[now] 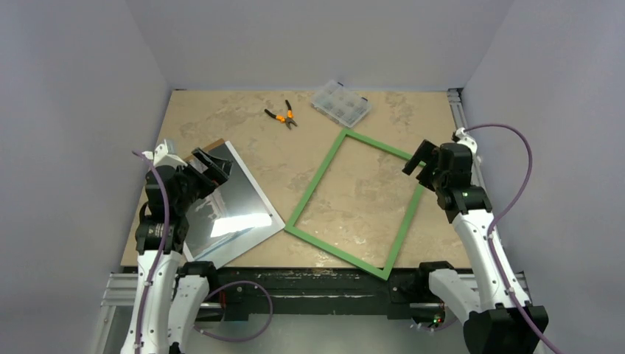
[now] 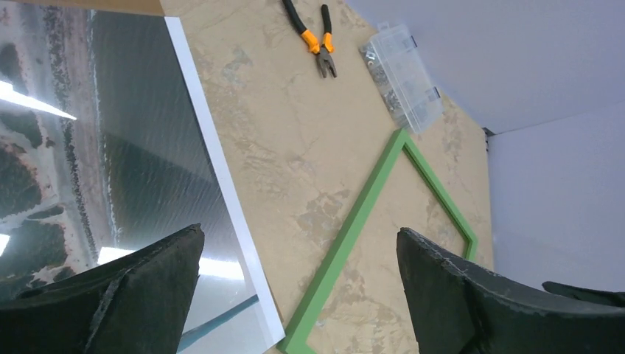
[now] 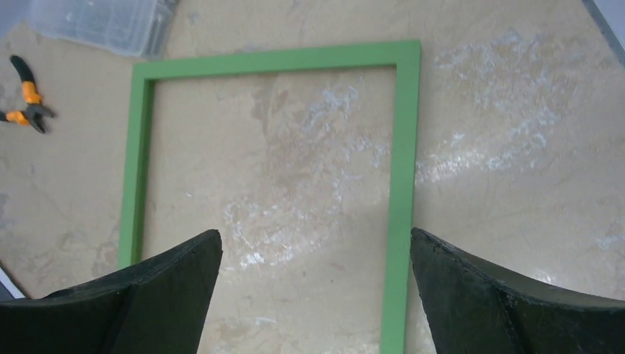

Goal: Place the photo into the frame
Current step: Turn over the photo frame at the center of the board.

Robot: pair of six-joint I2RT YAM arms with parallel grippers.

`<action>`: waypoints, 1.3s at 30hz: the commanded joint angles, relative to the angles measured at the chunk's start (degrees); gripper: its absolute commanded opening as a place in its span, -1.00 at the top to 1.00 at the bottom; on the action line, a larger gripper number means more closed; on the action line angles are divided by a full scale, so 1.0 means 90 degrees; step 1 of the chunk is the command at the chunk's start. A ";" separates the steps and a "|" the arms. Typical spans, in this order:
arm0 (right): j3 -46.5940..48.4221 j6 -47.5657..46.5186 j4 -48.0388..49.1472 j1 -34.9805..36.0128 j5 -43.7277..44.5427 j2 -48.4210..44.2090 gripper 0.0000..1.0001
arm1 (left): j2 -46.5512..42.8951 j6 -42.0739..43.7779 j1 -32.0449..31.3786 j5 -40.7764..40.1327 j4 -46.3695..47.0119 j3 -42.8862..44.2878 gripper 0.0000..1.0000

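The photo [image 1: 230, 206], a glossy dark print with a white border, lies face up at the table's left, showing in the left wrist view as the photo [image 2: 110, 147]. The green frame [image 1: 318, 184] lies flat in the middle, tilted, with bare table showing through it; the right wrist view shows the frame [image 3: 404, 147] from above. My left gripper [image 1: 210, 168] hovers open over the photo's far end, its fingers [image 2: 133, 295] holding nothing. My right gripper [image 1: 417, 162] hangs open above the frame's right rail, fingers [image 3: 472, 295] wide apart.
Orange-handled pliers [image 1: 281, 114] and a clear compartment box [image 1: 340, 103] lie at the back of the table. A brown sheet corner [image 1: 210, 147] peeks out from under the photo. Grey walls close in on both sides.
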 commanded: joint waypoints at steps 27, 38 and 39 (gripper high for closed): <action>-0.0669 0.0589 -0.0340 0.0005 -0.0199 0.3366 -0.53 | 0.0568 -0.0309 0.0039 0.3215 0.0256 0.1568 -1.00; -0.0476 0.0412 -0.0168 -0.0002 -0.0152 0.3895 0.74 | 0.0352 -0.0302 0.0008 0.3998 0.0756 0.1620 -1.00; -0.0466 0.0384 -0.0179 0.0000 -0.0188 0.3860 0.88 | 0.0367 -0.0336 -0.0015 0.4009 0.0805 0.1575 -1.00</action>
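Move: The green frame's right rail, just beyond its middle, lies about 18 cm below the right hand and 4 cm back from it, with no side offset to speak of. The frame's far right corner is some 11 cm ahead and 5 cm to the right, at table level. The clear parts box stands roughly 34 cm ahead and 26 cm left. From the left hand, that grip spot is level ahead, about 64 cm right and 21 cm down. Down and slightly back, the right hand drops about 18 cm onto the frame's right rail, tipping its fingers some 40 degrees steeper, then eases a couple of centimetres forward at table height while they close and pinch the rail from both sides. The empty, open left hand dips briefly, then rises and swings right from the photo panel, turning clockwise. ##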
